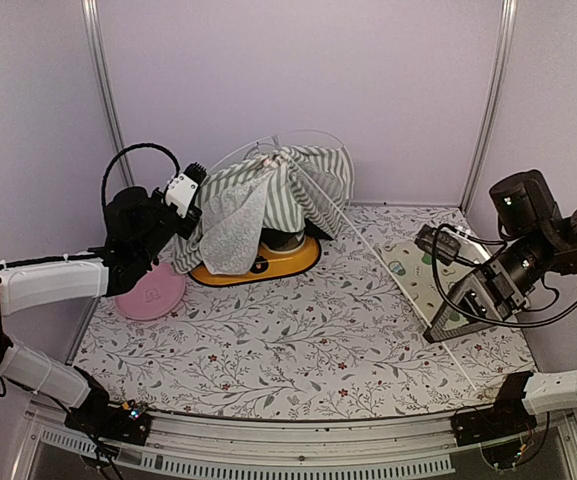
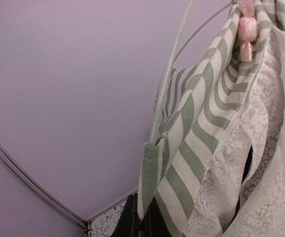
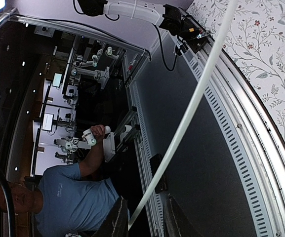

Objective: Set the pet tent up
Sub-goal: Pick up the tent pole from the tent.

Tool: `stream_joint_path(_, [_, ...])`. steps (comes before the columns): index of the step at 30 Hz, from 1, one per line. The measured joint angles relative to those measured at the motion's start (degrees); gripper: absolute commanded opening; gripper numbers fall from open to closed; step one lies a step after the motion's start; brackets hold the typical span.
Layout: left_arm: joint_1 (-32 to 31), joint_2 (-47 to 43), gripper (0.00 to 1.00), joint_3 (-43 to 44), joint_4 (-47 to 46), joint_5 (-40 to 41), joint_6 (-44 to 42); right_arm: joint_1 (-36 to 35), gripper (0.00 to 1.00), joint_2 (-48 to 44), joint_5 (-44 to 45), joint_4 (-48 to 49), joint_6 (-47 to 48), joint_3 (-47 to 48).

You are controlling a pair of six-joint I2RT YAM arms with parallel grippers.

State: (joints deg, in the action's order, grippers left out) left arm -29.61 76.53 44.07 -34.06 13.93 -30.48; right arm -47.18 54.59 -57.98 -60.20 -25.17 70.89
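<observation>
The pet tent (image 1: 268, 195), green-and-white striped with a white lace curtain, hangs bunched and collapsed at the back of the table, its thin white hoops sticking up. My left gripper (image 1: 190, 200) is at its left side. In the left wrist view that gripper (image 2: 143, 217) is shut on a green fabric tab (image 2: 151, 173) at the tent's edge. One long white pole (image 1: 388, 265) runs from the tent toward the front right. My right gripper (image 1: 440, 328) sits on that pole. In the right wrist view the pole (image 3: 191, 108) passes between the fingers of the right gripper (image 3: 142, 219), with gaps showing.
An orange pet bowl (image 1: 268, 262) lies under the tent fabric. A pink disc (image 1: 151, 292) rests at the left, below the left arm. A pale avocado-print mat (image 1: 423, 270) lies at the right, beneath the pole. A floral cloth (image 1: 298, 350) covers the table.
</observation>
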Motion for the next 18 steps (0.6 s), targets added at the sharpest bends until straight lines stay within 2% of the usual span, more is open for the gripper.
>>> stream_joint_path(5, [0.0, 0.2, 0.0, 0.0, 0.0, 0.0, 0.0, 0.0, 0.01, 0.0, -2.1, 0.1, 0.7, -0.3])
stream_joint_path(10, [0.0, 0.7, 0.01, 0.0, 0.0, 0.0, 0.7, 0.1, 0.0, 1.1, -3.2, 0.2, 0.3, -0.4])
stream_joint_path(13, [0.1, 0.7, 0.17, 0.1, 0.3, 0.0, 2.1, 0.1, 0.0, 2.1, -3.6, 2.1, 0.1, -0.4])
stream_joint_path(15, [0.1, 0.7, 0.32, 0.5, 0.9, -0.1, 3.3, 0.1, 0.0, 2.5, -3.5, 4.0, -0.4, -0.4])
stream_joint_path(18, [0.3, 0.3, 0.44, 2.0, 1.9, -0.6, 7.0, 0.1, 0.0, 3.1, -2.7, 8.0, -1.9, -0.4])
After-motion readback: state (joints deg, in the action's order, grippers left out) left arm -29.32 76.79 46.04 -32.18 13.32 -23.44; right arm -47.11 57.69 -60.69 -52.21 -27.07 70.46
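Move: The tent pole already runs between the right hand's half-closed fingers, barely 1 cm left of and above their middle. The tent's gathered top lies about 40 cm ahead, 27 cm left and 5 cm up; the printed blanket lies some 30 cm ahead, 20 cm right and 32 cm below. The left hand still pinches the striped sleeve right at its fingertips; from that hand, the stretch of pole at the right hand lies roughly 37 cm back, 46 cm right and about level. The right fingers close on the slanting pole and pinch it, the hand easing back slightly, then carry it left and forward and a little up, about 3 cm, towards the tent. Near the end the left hand opens partway around the striped sleeve, ending its pinch, as it starts to lift and roll slightly. ##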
